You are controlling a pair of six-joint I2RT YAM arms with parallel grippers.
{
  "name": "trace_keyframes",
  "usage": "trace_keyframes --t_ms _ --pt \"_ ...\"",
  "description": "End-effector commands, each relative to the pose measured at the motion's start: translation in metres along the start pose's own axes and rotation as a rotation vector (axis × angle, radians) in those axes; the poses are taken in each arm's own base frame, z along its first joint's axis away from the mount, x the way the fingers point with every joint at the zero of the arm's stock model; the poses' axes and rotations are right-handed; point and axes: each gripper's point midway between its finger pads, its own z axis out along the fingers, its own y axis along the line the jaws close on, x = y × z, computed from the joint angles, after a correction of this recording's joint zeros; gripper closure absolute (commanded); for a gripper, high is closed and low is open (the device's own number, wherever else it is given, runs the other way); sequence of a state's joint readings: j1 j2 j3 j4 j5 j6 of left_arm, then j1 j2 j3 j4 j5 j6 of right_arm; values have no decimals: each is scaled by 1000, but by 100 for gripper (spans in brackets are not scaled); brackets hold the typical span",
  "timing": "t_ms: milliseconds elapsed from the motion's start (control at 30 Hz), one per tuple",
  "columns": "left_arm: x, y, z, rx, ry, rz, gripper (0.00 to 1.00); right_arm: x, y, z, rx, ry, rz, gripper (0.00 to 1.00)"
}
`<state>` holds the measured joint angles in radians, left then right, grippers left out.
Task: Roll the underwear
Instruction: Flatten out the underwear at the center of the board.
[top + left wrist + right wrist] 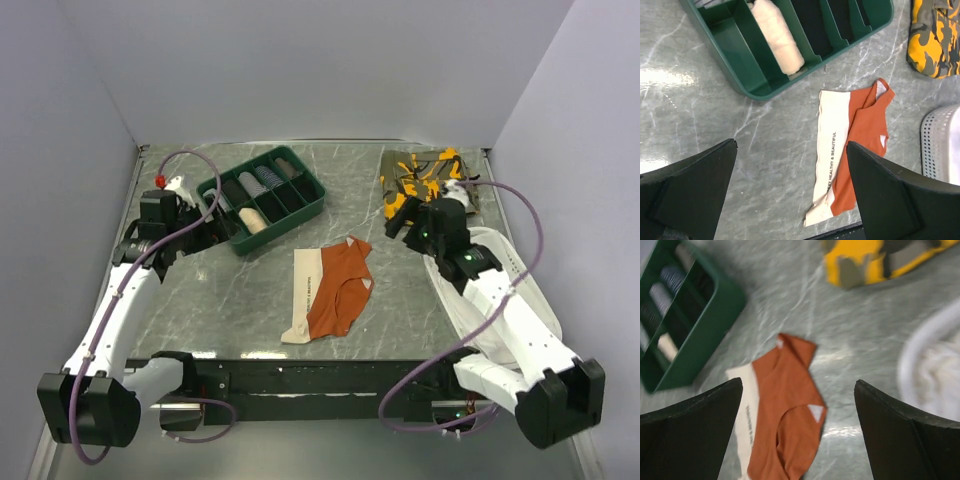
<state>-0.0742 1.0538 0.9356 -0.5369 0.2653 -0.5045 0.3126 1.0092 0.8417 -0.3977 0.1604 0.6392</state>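
The underwear (333,290) lies flat in the middle of the table, rust-orange with a cream waistband panel on its left side. It shows in the left wrist view (850,145) and in the right wrist view (785,415). My left gripper (200,228) hovers at the left by the green tray, open and empty, well apart from the underwear. My right gripper (400,222) hovers at the right, above and right of the underwear, open and empty. Both pairs of black fingers (690,195) (910,435) stand wide apart.
A green divided tray (262,198) with several rolled garments stands at the back left. An orange-and-olive camouflage garment (425,175) lies at the back right. A white basket (500,300) with white cloth sits at the right under my right arm.
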Motion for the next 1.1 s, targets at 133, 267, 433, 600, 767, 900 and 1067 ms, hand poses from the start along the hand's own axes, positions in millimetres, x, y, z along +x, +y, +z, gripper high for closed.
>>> trace_keyframes --t_ms 133,267,433,600,767,900,1067 --pt "0 -14 -20 94 -112 7 4 67 50 25 -234 210 -241 0" --pt "20 -27 -18 215 -70 8 4 79 54 34 -226 276 -161 0" --pt "32 -20 -16 197 -47 1 4 117 87 38 -436 478 -122 0" --pt "37 -11 -15 155 -71 -24 4 124 89 51 -423 480 -147 0" --pt "48 1 -15 63 -84 -65 4 124 89 60 -360 498 -249 0" --pt "54 0 -16 50 -66 -61 4 135 89 60 -339 536 -278 0" --pt "60 3 -12 40 -55 -54 4 132 83 61 -299 516 -291 0"
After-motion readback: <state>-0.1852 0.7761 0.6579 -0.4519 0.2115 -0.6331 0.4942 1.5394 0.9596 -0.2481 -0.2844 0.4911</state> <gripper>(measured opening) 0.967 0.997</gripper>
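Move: The orange underwear, its cream waistband on the left, lies about 17 cm to the right hand's left, 8 cm back and some 18 cm below. From that same hand, the green tray is roughly 34 cm left and 17 cm ahead, the camouflage cloth 11 cm right and 22 cm ahead, and the white basket 25 cm right and 8 cm back. From the left hand, the underwear is about 25 cm right, 8 cm back and 18 cm below. Towards the underwear's far edge the right hand sweeps left about 15 cm while sinking some 10 cm, turning counter-clockwise around 35 degrees and tipping its wide-open fingers farther down; it is still above the fabric. The left hand, also open, draws back about 5 cm and sinks a little, touching nothing. ##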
